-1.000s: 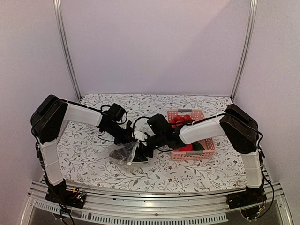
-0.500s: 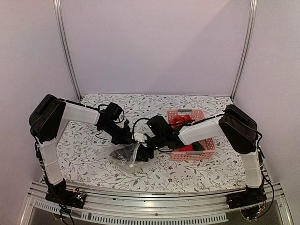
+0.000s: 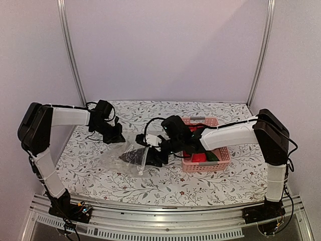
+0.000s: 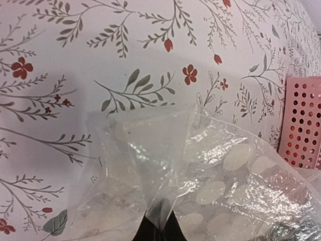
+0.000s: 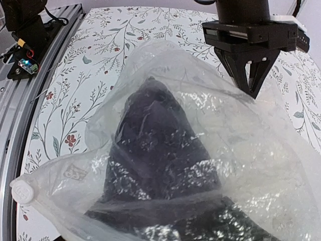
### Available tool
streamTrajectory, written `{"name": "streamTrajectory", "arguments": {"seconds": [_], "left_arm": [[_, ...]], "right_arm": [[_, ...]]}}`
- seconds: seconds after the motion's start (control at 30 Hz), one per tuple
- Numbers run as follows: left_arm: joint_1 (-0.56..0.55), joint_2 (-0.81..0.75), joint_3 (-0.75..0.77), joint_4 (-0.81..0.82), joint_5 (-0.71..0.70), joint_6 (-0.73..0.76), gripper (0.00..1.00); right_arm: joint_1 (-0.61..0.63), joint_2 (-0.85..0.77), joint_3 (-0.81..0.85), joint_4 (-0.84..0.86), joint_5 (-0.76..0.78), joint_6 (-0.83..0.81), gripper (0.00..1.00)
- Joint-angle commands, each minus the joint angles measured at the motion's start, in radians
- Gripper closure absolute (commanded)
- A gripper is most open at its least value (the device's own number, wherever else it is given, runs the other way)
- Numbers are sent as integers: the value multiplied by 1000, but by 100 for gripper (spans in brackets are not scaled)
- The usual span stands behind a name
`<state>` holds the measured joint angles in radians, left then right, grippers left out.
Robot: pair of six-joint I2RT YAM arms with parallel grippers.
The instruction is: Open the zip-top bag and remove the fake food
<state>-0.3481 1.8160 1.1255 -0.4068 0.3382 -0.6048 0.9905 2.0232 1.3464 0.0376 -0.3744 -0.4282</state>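
Note:
The zip-top bag (image 3: 111,153) lies crumpled on the flowered table, left of the pink basket. My left gripper (image 3: 114,135) is shut on a fold of the bag's film (image 4: 225,175), and its dark fingertips (image 4: 150,232) pinch the plastic. A dark purple eggplant (image 3: 133,156) sits inside the bag. My right gripper (image 3: 153,155) reaches into the bag from the right and is closed around the eggplant (image 5: 155,145). Its fingers are veiled by crinkled plastic (image 5: 241,150). The left gripper (image 5: 252,88) points down onto the bag's far side.
The pink slotted basket (image 3: 200,120) stands right of the bag and holds red pieces (image 3: 193,128) and a green piece (image 3: 212,156). Its wall (image 4: 303,120) shows in the left wrist view. A metal rail (image 5: 20,50) with cables runs along the near table edge.
My left gripper has pulled back to the left and away, stretching the bag out across the table. My right gripper has narrowed around the eggplant and stayed roughly in place.

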Motion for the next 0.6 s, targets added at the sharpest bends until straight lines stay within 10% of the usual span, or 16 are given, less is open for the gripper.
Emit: {"name": "streamTrajectory", "arguments": {"seconds": [0.0,0.57], "left_arm": [[22,-17,25,-37,-75,37,100],[78,-19,28,-79,-152,48,100]], "right_arm": [[8,-47,-55,-77,61,-9,44],[5,-255,-119,-236,188,18,50]]}}
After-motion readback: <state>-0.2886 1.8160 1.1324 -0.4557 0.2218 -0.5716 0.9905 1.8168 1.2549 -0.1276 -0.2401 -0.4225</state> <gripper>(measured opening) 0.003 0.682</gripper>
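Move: My right hand already grips the eggplant's near end; the pink basket it must reach is centred about 21 cm to this hand's right, 11 cm ahead and 7 cm below. The bag still around the eggplant is centred some 16 cm left, level fore and aft and 8 cm below, its zip slider about 7 cm back and 7 cm left. From my left hand, still pinching the bag, the eggplant's middle lies roughly 10 cm back, 8 cm right, at similar height. I pull the eggplant and bag apart: my right hand keeps its grip and draws the eggplant right, about 5 cm towards the basket, first dipping some 3 cm, then rising to finish around 3 cm above its start. My left hand, shut on the plastic, drags the bag left about 4 cm, away from the eggplant. ##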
